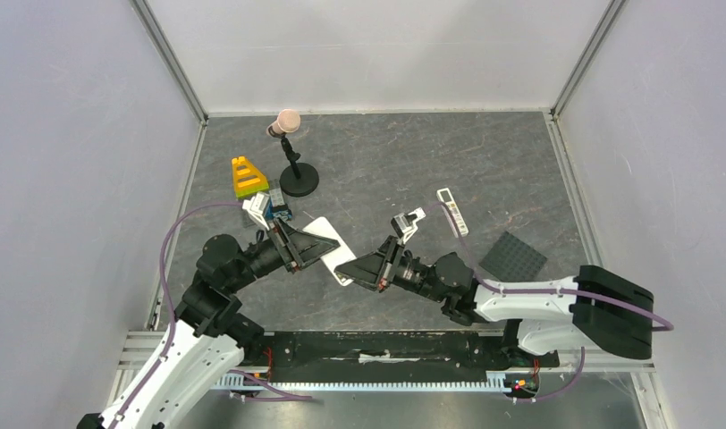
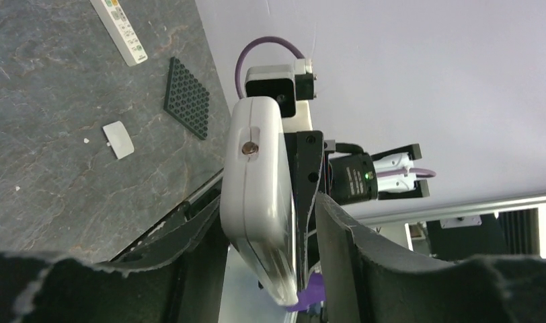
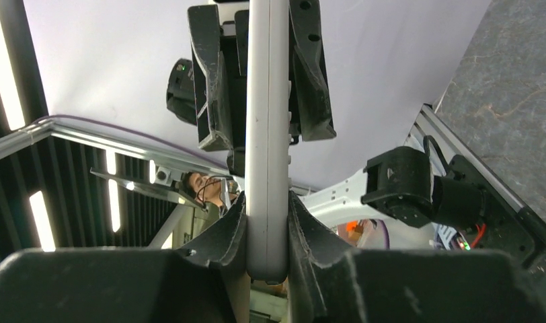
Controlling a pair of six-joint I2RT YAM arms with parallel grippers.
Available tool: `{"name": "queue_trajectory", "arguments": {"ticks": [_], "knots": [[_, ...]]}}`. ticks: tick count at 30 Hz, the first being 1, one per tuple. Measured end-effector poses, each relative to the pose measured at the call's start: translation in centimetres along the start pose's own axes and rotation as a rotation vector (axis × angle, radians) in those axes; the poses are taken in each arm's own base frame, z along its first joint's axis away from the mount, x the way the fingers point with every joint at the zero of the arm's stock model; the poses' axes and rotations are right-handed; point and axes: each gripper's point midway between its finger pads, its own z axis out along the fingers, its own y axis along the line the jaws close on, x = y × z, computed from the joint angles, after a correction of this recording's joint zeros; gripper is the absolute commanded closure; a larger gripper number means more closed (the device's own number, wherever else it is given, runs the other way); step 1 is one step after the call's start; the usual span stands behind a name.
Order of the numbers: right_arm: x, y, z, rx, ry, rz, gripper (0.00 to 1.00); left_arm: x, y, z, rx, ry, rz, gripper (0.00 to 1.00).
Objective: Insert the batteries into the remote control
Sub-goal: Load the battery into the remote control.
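The remote control (image 1: 328, 237) is a wide white slab held in the air between the two arms, edge-on to both wrist cameras. My right gripper (image 3: 267, 202) is shut on one end of the remote control (image 3: 267, 101), both pads pressed flat against its faces. My left gripper (image 2: 269, 205) is open around the other end of the remote control (image 2: 257, 168), with a clear gap on the right side. In the top view my left gripper (image 1: 315, 250) and right gripper (image 1: 359, 268) face each other. No batteries can be made out.
A longer, slimmer white remote (image 1: 452, 211) lies at the right of the mat, with a black studded plate (image 1: 513, 256) nearer me. A small white cover piece (image 2: 118, 139) lies on the mat. A yellow-green block (image 1: 247, 176) and a black stand (image 1: 294, 161) are at the back left.
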Motion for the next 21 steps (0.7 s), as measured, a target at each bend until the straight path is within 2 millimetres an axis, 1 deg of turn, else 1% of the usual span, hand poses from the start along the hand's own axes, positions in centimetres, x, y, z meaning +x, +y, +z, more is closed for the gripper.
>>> {"name": "queue_trajectory", "arguments": {"ticks": [2,5,8,10,13,16,17,18,20,21], "knots": [[0.0,0.0,-1.0,0.003,0.022,-0.006,1.00,0.4,-0.1,0.1,0.000,0.032,0.019,0.45],[0.3,-0.5,-2.2,0.026,0.067,-0.024,1.00,1.2,0.0,0.1,0.004,0.086,0.019,0.50],[0.6,-0.6,-2.8,0.036,0.115,-0.049,1.00,1.9,0.0,0.2,0.014,0.134,0.012,0.57],[0.6,-0.6,-3.1,0.038,0.135,-0.058,1.00,2.3,0.0,0.3,0.023,0.158,0.010,0.67],[0.6,-0.6,-3.4,0.040,0.158,-0.063,1.00,2.7,0.3,0.4,0.031,0.182,0.002,0.77],[0.7,-0.5,-3.5,0.036,0.171,-0.064,0.99,2.9,-0.2,0.4,0.058,0.196,-0.003,0.92],[0.7,-0.4,-3.5,0.033,0.172,-0.064,0.98,2.9,-0.3,0.4,0.064,0.199,-0.001,0.98],[0.7,-0.4,-3.5,0.033,0.174,-0.064,0.95,2.9,-0.3,0.5,0.066,0.202,0.000,0.98],[0.7,-0.5,-3.6,0.038,0.174,-0.064,0.83,2.9,-0.2,0.6,0.064,0.208,-0.003,0.98],[0.6,-0.6,-3.6,0.042,0.174,-0.064,0.73,2.9,-0.1,0.6,0.061,0.210,-0.005,0.98]]}}
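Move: The remote control is held in the air by the right fingers. Its middle lies about 3 cm ahead and 3 cm left of the right hand, level with it. From the left hand, whose fingers are open around the remote's sides, that middle is about 2 cm back and 1 cm right, level. Some 27 cm below the left hand, the loose battery cover lies about 20 cm right and 8 cm back, and the second remote about 25 cm right and 6 cm ahead. The remote control, still pinched by the right hand, is carried about 3 cm right, some 2 cm back and slightly down, the right wrist turning nearly 10 degrees counter-clockwise. The left hand follows it about 2 cm right and 2 cm back, swings some 10 degrees clockwise, and narrows its open fingers onto the remote's sides until they pinch it too. ##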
